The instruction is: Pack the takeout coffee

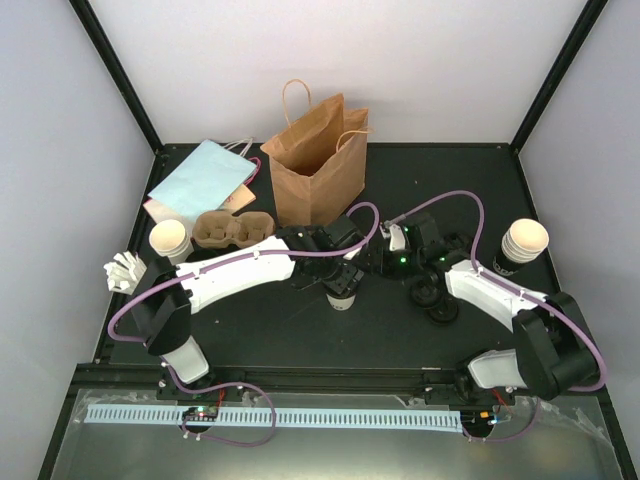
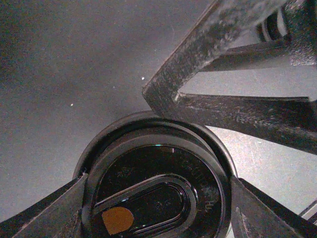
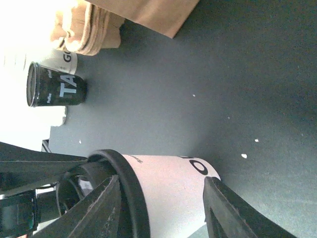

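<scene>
One takeout coffee cup (image 1: 342, 297) stands on the dark table in front of the brown bag (image 1: 318, 165). From above, its black lid (image 2: 148, 163) fills the left wrist view. My left gripper (image 2: 158, 210) is shut on this cup, a finger (image 2: 54, 213) pressed to each side of the lid's rim. In the right wrist view the same cup (image 3: 171, 181) shows a white wall with black lettering. My right gripper (image 3: 163, 203) reaches in from the right with its fingers apart. One finger (image 3: 101, 208) lies by the lid's rim and the other beside the lower wall.
A pale-blue flat bag (image 1: 203, 182) and a cardboard cup carrier (image 1: 232, 228) lie at the back left. Stacks of cups stand at the left (image 1: 170, 241) and right (image 1: 523, 246). Loose black lids (image 1: 432, 300) lie by the right arm. A black cup (image 3: 54, 90) stands near the carrier.
</scene>
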You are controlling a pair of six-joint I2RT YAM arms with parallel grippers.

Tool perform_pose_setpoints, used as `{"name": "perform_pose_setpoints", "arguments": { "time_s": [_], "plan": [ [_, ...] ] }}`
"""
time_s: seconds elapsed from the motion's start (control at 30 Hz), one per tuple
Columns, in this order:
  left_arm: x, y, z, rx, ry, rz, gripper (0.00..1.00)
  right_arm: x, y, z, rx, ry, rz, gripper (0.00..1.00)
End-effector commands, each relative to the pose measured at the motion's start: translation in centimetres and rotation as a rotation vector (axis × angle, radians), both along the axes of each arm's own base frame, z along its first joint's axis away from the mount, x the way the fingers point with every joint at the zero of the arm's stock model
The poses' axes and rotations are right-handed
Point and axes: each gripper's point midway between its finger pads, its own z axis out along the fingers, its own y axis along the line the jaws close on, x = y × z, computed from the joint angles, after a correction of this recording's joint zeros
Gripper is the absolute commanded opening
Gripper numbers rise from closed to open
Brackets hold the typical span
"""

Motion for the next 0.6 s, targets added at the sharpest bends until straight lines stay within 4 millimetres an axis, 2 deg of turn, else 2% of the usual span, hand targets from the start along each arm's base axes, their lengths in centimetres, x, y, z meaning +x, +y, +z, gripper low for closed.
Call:
{"name": "perform_pose_setpoints", "arguments": {
  "time_s": [0.0, 0.23, 0.43, 0.57],
  "plan": [
    [-1.3, -0.1, -0.2, -0.014, 0.042, -0.058, 0.73, -0.2, -0.2, -1.2, 0.001, 0.017, -0.004, 0.46],
    [-1.6, -0.4, -0.5, -0.008, 0.048, -0.086, 0.73, -1.3, -0.3, -2.4, 0.0, 0.047, 0.019, 0.45],
    [-2.0, -0.5, -1.1, 0.011, 0.05, -0.101, 0.73, -2.7, -1.0, -5.6, -0.052, 0.127, 0.034, 0.45],
    [-2.1, -0.5, -1.4, 0.013, 0.053, -0.093, 0.73, -3.5, -1.6, -6.8, -0.066, 0.142, 0.019, 0.45]
  ]
}}
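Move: The coffee cup, lidded and gripped at its lid by the left hand, has its middle about 4 cm straight below that hand. From the right hand, the cup's middle is some 4 cm to the left, 3 cm back and 5 cm lower. The paper bag stands about 19 cm ahead and 9 cm left of the right hand; the loose black lids lie roughly 15 cm to its right and 2 cm back, on the table. The lidded cup stays in the left hand's grip at the rim, turned only about 5 degrees clockwise by that wrist. From beside the lid, the right hand sinks about 6 cm along the cup's side towards its lower wall, slowly at first and then faster, also drawing back some 3 cm; its fingers stay part-open while the wrist tilts slightly. ##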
